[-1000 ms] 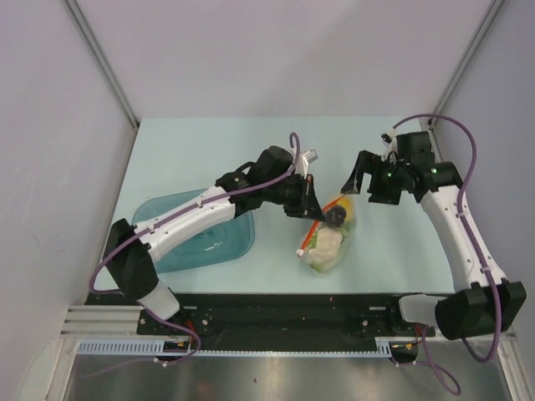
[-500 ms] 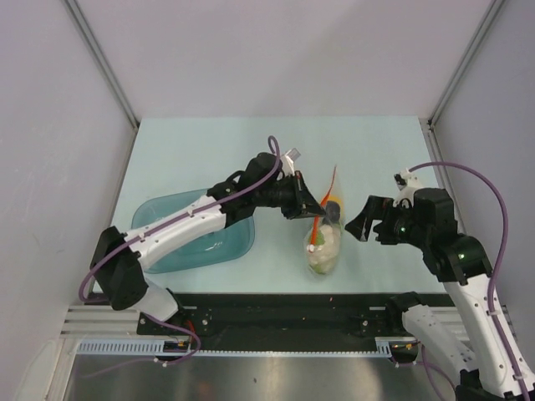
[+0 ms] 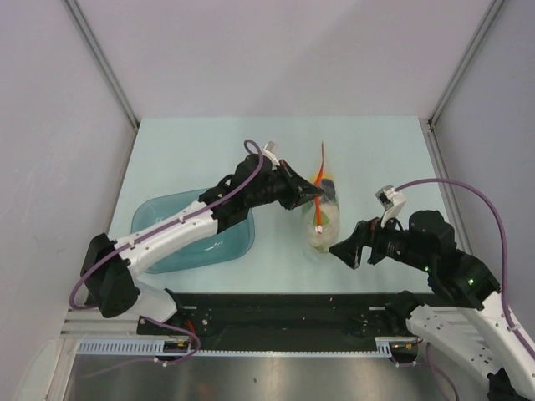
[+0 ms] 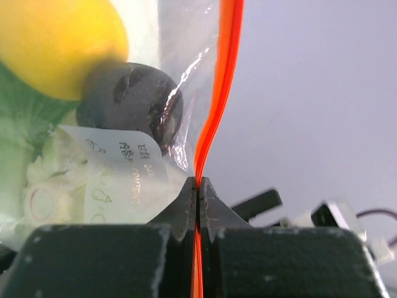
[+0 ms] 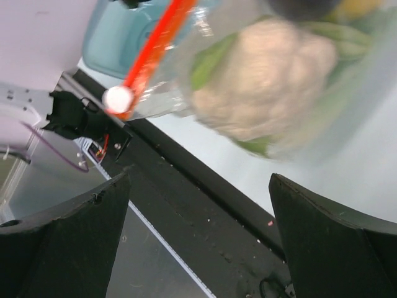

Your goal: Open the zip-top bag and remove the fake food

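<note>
The zip-top bag [image 3: 324, 224] hangs lifted off the table, its red-orange zip strip [image 3: 321, 171] running upward. My left gripper [image 3: 311, 194] is shut on that strip [image 4: 214, 112], which runs pinched between the jaws [image 4: 197, 186]. Fake food shows through the clear plastic: a yellow fruit [image 4: 56, 43], a dark piece [image 4: 130, 105] and a white cauliflower [image 5: 267, 81] with green leaves. My right gripper [image 3: 344, 251] stands wide open just right of the bag's bottom, holding nothing [image 5: 198, 177]. A white slider [image 5: 116, 99] sits on the strip's end.
A teal tray [image 3: 226, 246] lies on the table left of the bag, under my left arm. The black base rail [image 3: 276, 313] runs along the near edge, just beneath my right gripper. Grey walls close in the sides and back.
My left gripper has carried the bag up and back by its strip. The right arm has swung a little toward the near side, beside the bag's bottom.
</note>
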### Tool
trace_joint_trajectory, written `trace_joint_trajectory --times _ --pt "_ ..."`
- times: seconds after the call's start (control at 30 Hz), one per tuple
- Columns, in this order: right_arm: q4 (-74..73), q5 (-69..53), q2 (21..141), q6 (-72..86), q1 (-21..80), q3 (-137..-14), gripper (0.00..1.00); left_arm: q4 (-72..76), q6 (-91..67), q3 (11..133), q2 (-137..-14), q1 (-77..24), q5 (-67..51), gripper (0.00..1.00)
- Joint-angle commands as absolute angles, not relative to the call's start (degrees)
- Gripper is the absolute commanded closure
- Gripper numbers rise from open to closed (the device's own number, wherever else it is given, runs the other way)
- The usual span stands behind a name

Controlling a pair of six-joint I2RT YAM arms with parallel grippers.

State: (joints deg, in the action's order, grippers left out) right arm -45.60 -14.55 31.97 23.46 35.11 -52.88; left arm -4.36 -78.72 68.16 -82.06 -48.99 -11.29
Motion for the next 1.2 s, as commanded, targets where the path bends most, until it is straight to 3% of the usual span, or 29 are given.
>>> trace_joint_trajectory --times 0.0,0.3,0.47,0.6,0.67,0.73,0.87,1.03,1.1,1.17 --pt "-39.3 -10.6 33.9 19.8 40.3 -54.1 0.02 -1.8 -85.4 71.4 -78.3 -48.9 -5.9 1.0" --pt "-31.5 16.3 37.4 13.5 55.1 -54.3 0.09 -8.9 -92.4 73.5 -77.6 -50.5 -0.4 1.0" --pt "-24.0 23.3 39.4 10.6 62.2 -52.7 0.13 -9.7 -96.2 74.2 -78.4 -51.4 -0.1 1.0" --pt "-20.3 28.6 39.6 9.8 62.8 -50.5 0.35 -10.8 -96.6 75.7 -79.3 -51.4 -0.1 1.0" --pt "-19.6 28.6 39.6 9.0 62.8 -49.9 0.38 -10.6 -97.2 75.5 -79.2 -51.4 -0.1 1.0" --pt "-20.7 28.7 39.3 9.3 62.6 -49.5 0.49 -10.7 -97.4 75.2 -78.7 -51.4 1.7 1.0" --pt "-19.6 26.7 37.6 9.8 61.4 -47.8 0.62 -10.4 -97.6 74.3 -78.0 -51.4 1.8 1.0" --pt "-20.7 20.0 38.5 10.0 57.4 -50.4 0.97 -11.6 -93.1 72.3 -76.6 -51.4 1.2 1.0" --pt "-21.4 15.6 38.5 9.6 55.7 -51.3 1.0 -11.3 -92.2 69.5 -74.9 -51.4 1.4 1.0" --pt "-21.7 9.6 38.8 9.5 52.4 -51.9 1.0 -9.3 -89.8 67.6 -73.7 -51.2 2.3 0.89"
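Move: The zip's slider end hangs about 6 cm left of the right fingers and 3 cm ahead, near their height. Inside the hanging bag the cauliflower lies roughly 5 cm left, 3 cm ahead and 9 cm below the right hand, the dark fruit some 4 cm left, 11 cm ahead and 7 cm below. From the left fingers, still pinching the orange zip, the slider is about 7 cm back, level sideways and slightly lower. The zip's slider end is met by the open right gripper, which goes about 6 cm forward, 3 cm left and slightly up, first mostly leftward. Its wrist turns some 25 degrees so the fingers point more forward, and they close to pinch the slider. The left hand keeps its pinch, easing a couple of centimetres left and forward while turning counter-clockwise. ##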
